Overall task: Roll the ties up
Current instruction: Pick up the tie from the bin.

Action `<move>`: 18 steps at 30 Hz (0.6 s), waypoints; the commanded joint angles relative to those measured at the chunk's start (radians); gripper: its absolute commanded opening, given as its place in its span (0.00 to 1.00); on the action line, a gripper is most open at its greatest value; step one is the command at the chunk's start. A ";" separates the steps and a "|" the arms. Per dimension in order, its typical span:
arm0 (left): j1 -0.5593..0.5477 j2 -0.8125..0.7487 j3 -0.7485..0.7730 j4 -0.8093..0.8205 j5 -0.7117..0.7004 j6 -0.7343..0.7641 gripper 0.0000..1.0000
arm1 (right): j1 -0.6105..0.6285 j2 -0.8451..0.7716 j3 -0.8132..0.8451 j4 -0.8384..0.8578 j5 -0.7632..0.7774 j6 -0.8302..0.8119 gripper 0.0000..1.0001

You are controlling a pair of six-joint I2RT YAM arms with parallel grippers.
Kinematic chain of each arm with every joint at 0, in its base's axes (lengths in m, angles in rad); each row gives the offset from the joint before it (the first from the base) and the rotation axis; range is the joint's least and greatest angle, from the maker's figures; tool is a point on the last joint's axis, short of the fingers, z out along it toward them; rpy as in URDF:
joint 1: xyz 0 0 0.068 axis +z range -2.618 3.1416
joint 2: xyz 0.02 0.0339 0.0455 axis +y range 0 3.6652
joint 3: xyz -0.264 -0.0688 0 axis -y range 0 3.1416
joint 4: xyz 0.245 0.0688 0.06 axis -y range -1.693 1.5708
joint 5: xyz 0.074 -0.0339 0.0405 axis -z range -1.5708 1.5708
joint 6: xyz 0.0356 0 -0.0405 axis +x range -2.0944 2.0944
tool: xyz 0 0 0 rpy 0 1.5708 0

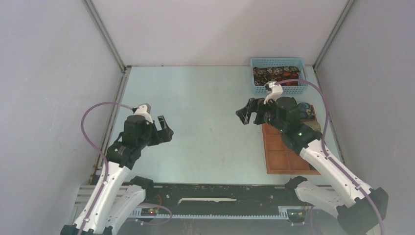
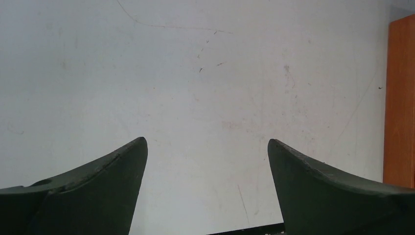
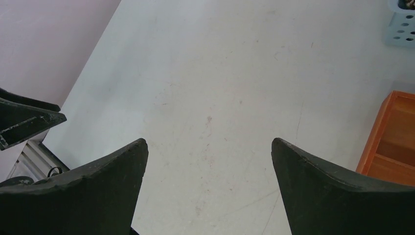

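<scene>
The ties point(image 1: 274, 74) lie bunched in the blue mesh basket point(image 1: 258, 62) at the table's far right: a dark brown patterned one and a black and red-orange one point(image 1: 288, 77). My right gripper point(image 1: 246, 112) hovers open left of the basket, over bare table. The right wrist view shows the same gripper point(image 3: 209, 144) with only tabletop between its dark fingers point(image 3: 107, 181). My left gripper point(image 1: 164, 129) hangs open above the table's left half, far from the ties. From the left wrist, the gripper point(image 2: 205, 144) has nothing between its fingers point(image 2: 313, 181).
An orange-brown tray of square compartments point(image 1: 286, 152) lies near the right edge, below the basket, partly under my right arm. Small bluish and olive bundles point(image 1: 307, 108) sit at its far end. The tray's edge point(image 2: 401, 98) shows in the left wrist view. Grey walls enclose the table point(image 1: 205, 98).
</scene>
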 commanded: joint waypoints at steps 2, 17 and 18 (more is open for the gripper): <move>0.007 -0.026 0.027 0.013 0.003 0.011 1.00 | -0.004 -0.027 0.006 0.057 0.036 0.007 1.00; -0.003 -0.082 0.042 -0.032 -0.041 -0.020 1.00 | -0.112 0.115 0.277 -0.080 0.122 -0.014 1.00; -0.005 -0.083 0.047 -0.043 -0.047 -0.024 1.00 | -0.127 0.135 0.304 -0.093 0.122 -0.017 1.00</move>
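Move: The dark flowered tie in the blue bin lies about 22 cm ahead of the empty right hand, some 18 cm to its right and 20 cm below. The wooden tray's middle is about 5 cm back and 22 cm to the right; the blue rolled tie in its far end is roughly 9 cm ahead and 28 cm right, both over 20 cm below. From the left hand, the bin's tie lies about 28 cm ahead, 50 cm right and 13 cm below. Towards the blue bin, still well clear of it, the right hand starts slowly and then speeds up, going forward and up by about 4 cm each and some 3 cm to the right. It swings about 10 degrees clockwise on the way, its fingers staying wide open and touching nothing. ##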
